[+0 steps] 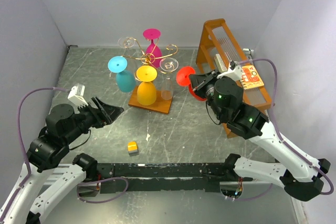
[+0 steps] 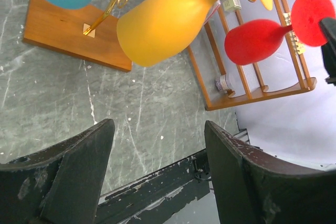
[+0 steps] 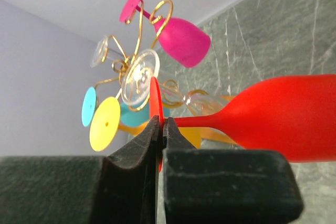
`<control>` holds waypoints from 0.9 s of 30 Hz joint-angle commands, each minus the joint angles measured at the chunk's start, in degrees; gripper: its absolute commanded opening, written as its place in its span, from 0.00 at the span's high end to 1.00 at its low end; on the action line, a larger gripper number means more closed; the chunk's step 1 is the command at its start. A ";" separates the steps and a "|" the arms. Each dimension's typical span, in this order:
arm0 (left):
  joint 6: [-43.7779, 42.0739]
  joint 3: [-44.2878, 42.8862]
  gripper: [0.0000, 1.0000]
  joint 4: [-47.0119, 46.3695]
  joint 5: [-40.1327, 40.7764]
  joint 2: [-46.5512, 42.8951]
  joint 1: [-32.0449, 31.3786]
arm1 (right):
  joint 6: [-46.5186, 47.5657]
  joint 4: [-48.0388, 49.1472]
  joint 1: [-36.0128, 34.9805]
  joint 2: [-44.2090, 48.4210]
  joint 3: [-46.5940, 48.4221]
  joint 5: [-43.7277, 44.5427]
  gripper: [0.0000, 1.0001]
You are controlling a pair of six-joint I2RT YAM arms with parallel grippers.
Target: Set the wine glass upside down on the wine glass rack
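Note:
The red wine glass [image 1: 185, 75] hangs in the air just right of the wine glass rack [image 1: 152, 55], a gold wire tree on a flat wooden base [image 1: 159, 106]. My right gripper [image 1: 193, 81] is shut on the rim of its round foot [image 3: 154, 98], and the bowl [image 3: 294, 116] points down. The left wrist view shows the red wine glass [image 2: 257, 40] upside down, apart from the rack. Pink [image 1: 153, 51], blue [image 1: 124, 78], yellow [image 1: 146, 90] and clear [image 1: 167, 88] glasses hang upside down on the rack. My left gripper [image 1: 113, 111] stands open and empty, left of the rack base.
A tall orange wooden slatted frame [image 1: 226, 40] stands at the back right, close behind my right gripper. A small yellow block [image 1: 133, 147] lies on the table near the front. The walls close in behind and on both sides.

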State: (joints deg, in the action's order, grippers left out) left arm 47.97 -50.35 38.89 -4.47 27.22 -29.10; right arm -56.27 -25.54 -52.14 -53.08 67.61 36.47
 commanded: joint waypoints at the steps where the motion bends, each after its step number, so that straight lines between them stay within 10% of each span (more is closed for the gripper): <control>1: -0.86 1.30 0.21 -0.22 2.20 -0.48 -0.24 | 2.29 9.68 2.25 -1.05 0.44 0.94 1.00; 27: 0.33 2.01 0.21 -1.51 2.18 -2.34 -0.25 | 11.20 26.85 16.55 -28.58 17.38 -16.29 1.00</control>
State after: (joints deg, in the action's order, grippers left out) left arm 48.01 -48.14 39.16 -3.16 25.71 -29.10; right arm -45.60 -1.76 -37.67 -80.16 81.49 24.47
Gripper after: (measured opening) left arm 0.792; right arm 0.013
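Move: The rack's free hook, at the far right, is about 13 cm ahead of the right hand and 5 cm to its left, roughly level with the fingers, which already hold the red glass upside down by its stem. The near clear glass hangs about 4 cm ahead and 6 cm left, the pink one some 17 cm ahead and 13 cm left, both with their middles about 6 cm lower. From the left hand the hook is around 21 cm ahead, 23 cm right and 8 cm higher. The right arm carries the upside-down red glass forward some 14 cm and about 5 cm to the left, passing the right side of the near clear glass on its way to the empty far-right hook. It rises about 5 cm at first and then sinks a little, the fingertips tilting up by roughly 10 degrees while the shut fingers keep their pinch on the stem just below the foot. ##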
